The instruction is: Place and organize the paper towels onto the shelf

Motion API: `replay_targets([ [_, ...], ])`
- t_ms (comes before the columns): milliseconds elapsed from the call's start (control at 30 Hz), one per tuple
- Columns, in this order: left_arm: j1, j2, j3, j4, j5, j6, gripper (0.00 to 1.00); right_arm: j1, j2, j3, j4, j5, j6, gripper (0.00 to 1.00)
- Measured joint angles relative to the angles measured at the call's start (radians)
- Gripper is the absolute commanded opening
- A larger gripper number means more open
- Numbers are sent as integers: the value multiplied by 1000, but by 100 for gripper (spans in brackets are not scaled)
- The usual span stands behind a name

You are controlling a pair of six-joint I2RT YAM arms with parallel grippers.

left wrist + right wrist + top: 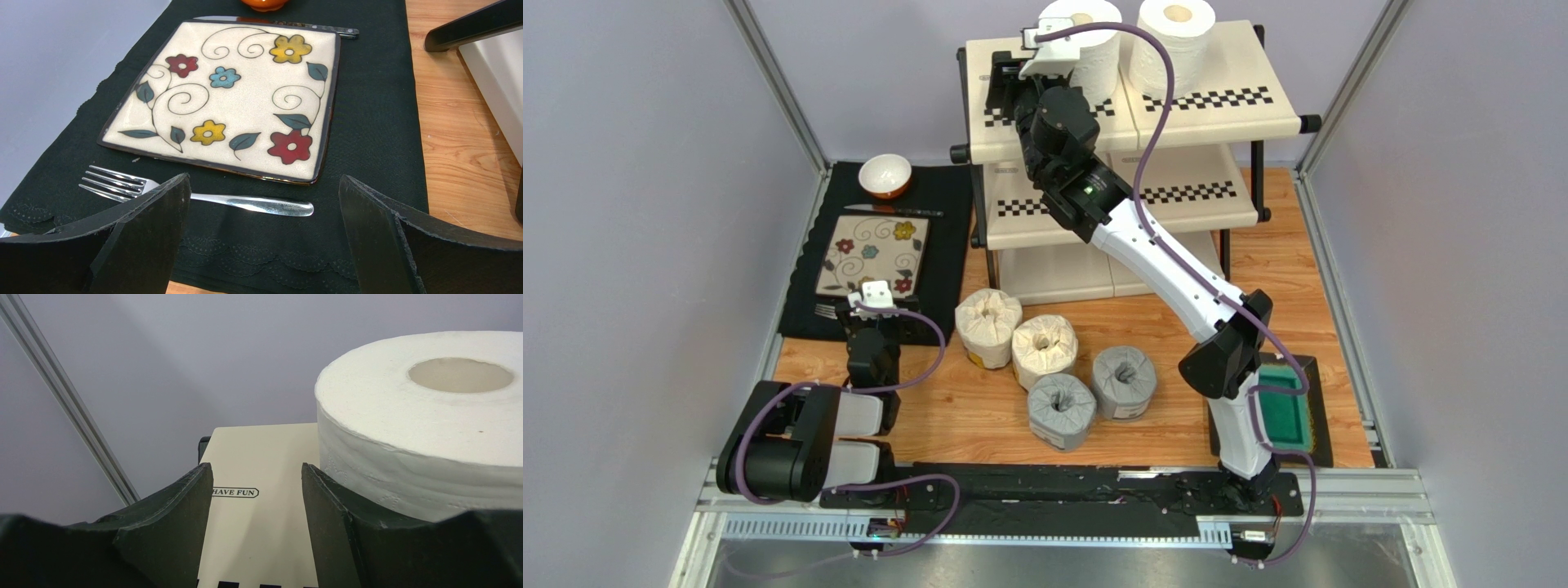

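The shelf (1210, 116) stands at the back centre. Two plain white paper towels (1081, 49) (1176, 43) stand upright on its top tier. Two cream-wrapped rolls (989, 326) (1044, 350) and two grey-wrapped rolls (1062, 410) (1124, 382) sit on the wooden table in front. My right gripper (1008, 83) is open and empty over the top panel's left part (258, 459), with the left white roll (430, 416) just beside its right finger. My left gripper (857, 314) is open and empty low over the black mat (380, 122).
A floral square plate (233, 92), a fork (245, 202), a knife (891, 211) and a white-and-orange bowl (885, 175) lie on the black mat at left. A green tray (1284, 410) sits at the right near my right arm's base. Grey walls enclose the table.
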Motion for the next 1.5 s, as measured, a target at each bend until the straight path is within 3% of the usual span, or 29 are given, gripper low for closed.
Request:
replay_targets([
  [933, 1, 0, 0, 0, 6, 0, 99, 0, -63, -90, 93, 85, -74, 59],
  [1300, 1, 0, 0, -3, 7, 0, 99, 1, -122, -150, 37, -188, -45, 62],
  [1500, 1, 0, 0, -4, 7, 0, 99, 15, -280, -303, 18, -317, -12, 63],
])
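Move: The white roll on the left of the top shelf is about 8 cm to the right hand's right, barely 1 cm ahead and at its height. The second white roll stands some 21 cm right of the hand, 2 cm ahead; the left checkered strip about 5 cm back, 6 cm right and 6 cm below. From the idle left hand the first roll is about 17 cm ahead, 34 cm right and 40 cm up. The left-hand white roll is nudged towards its neighbour by the outer side of the right gripper's right finger, the hand easing just under 3 cm right with a slight clockwise turn. Then the hand comes away left and mainly back about 6 cm, rising a little and swinging some 25 degrees counter-clockwise, fingers staying part open and empty. ##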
